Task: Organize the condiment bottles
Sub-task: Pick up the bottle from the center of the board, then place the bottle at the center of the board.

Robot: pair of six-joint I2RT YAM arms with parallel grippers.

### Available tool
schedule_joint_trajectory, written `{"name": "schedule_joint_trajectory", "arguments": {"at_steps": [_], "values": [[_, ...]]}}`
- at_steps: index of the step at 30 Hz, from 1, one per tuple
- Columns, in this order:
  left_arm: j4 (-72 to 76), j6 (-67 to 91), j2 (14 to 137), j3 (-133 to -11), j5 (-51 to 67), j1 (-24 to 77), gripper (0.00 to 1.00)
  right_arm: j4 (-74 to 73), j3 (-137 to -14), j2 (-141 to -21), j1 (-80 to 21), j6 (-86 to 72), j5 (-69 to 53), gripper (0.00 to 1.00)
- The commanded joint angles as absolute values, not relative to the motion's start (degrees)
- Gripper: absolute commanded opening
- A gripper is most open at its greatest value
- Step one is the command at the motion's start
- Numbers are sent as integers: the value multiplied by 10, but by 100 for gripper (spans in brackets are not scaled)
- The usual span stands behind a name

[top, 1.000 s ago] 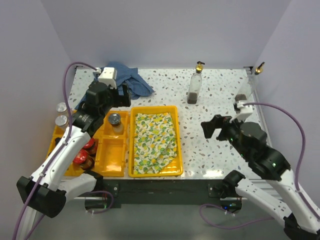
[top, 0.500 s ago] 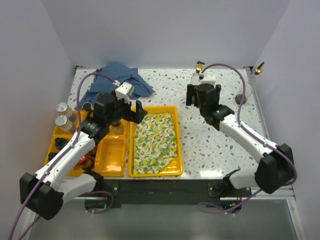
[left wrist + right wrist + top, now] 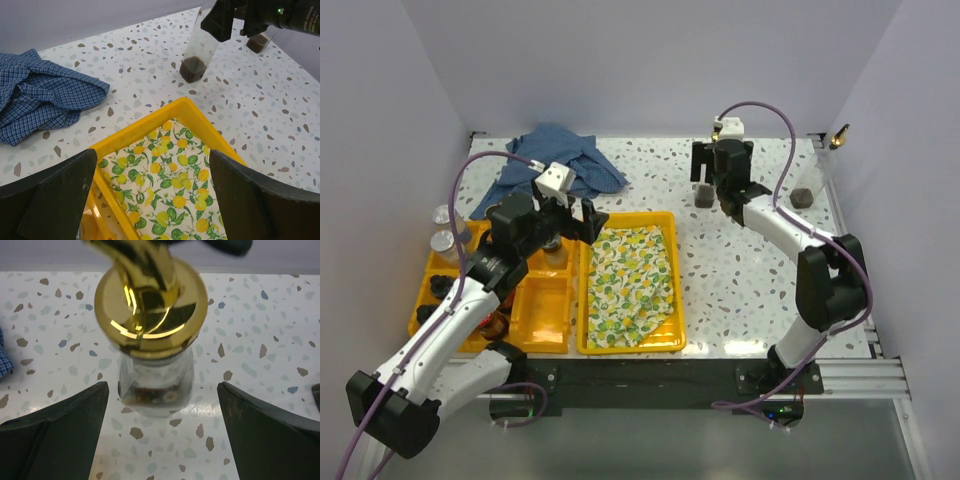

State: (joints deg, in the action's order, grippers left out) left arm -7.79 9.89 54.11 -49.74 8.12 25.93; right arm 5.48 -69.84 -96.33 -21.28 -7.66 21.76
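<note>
A clear glass bottle [image 3: 155, 387] with a gold pourer [image 3: 150, 300] and a little dark sauce at its foot [image 3: 703, 197] stands at the back of the table. My right gripper [image 3: 160, 440] is open, its fingers wide on either side of this bottle without touching it; the same gripper [image 3: 712, 178] hides the bottle's upper part from above. A second clear bottle [image 3: 803, 196] stands at the back right. Grey-capped shakers [image 3: 443, 228] stand in the compartment tray, and a red-lidded jar [image 3: 497, 322] shows under my left arm. My left gripper [image 3: 155, 200] hangs open near the lemon cloth, holding nothing.
A yellow tray [image 3: 582, 300] holds the lemon-print cloth [image 3: 630, 285]; a compartment tray [image 3: 545, 310] lies to its left. A blue checked cloth [image 3: 555, 155] is bunched at the back left. Walls close in the table on three sides.
My right arm has swung from the near right to the back and come down around the gold-topped bottle. My left gripper has moved a little right and toward the front.
</note>
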Motion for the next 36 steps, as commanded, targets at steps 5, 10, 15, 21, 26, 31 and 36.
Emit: {"name": "schedule_joint_trajectory", "arguments": {"at_steps": [5, 10, 15, 21, 26, 31, 36], "values": [[-50, 99, 533, -494, 93, 260, 100, 108, -757, -1005, -193, -54, 167, 86], [-48, 101, 534, -494, 100, 260, 100, 111, -768, -1025, -193, -41, 157, 78], [-48, 100, 536, -493, 102, 259, 100, 107, -755, -1006, -192, -28, 162, 47], [-47, 100, 536, -491, 104, 260, 100, 86, -673, -913, -192, -13, 127, 31], [-44, 103, 533, -490, 109, 259, 100, 27, -569, -811, -193, -26, 119, 28], [-40, 105, 533, -487, 118, 260, 100, 16, -454, -656, -195, -81, 71, 28], [-41, 100, 524, -484, 105, 260, 100, 3, -364, -558, -209, -135, 72, 27]]}}
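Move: The bottle at the board's centre, gold-topped, stands about 3 cm ahead of the open right fingers, level sideways, its middle some 7 cm lower. The other gold-topped bottle is roughly 24 cm to the right of that hand and 3 cm ahead; the lemon-lined tray's middle is about 20 cm left and 20 cm back. From the left hand the centre bottle lies some 18 cm ahead, 26 cm right and 15 cm below. Right hand reaches 3 cm forward, pinches the bottle's neck, then draws the bottle back roughly 18 cm. ##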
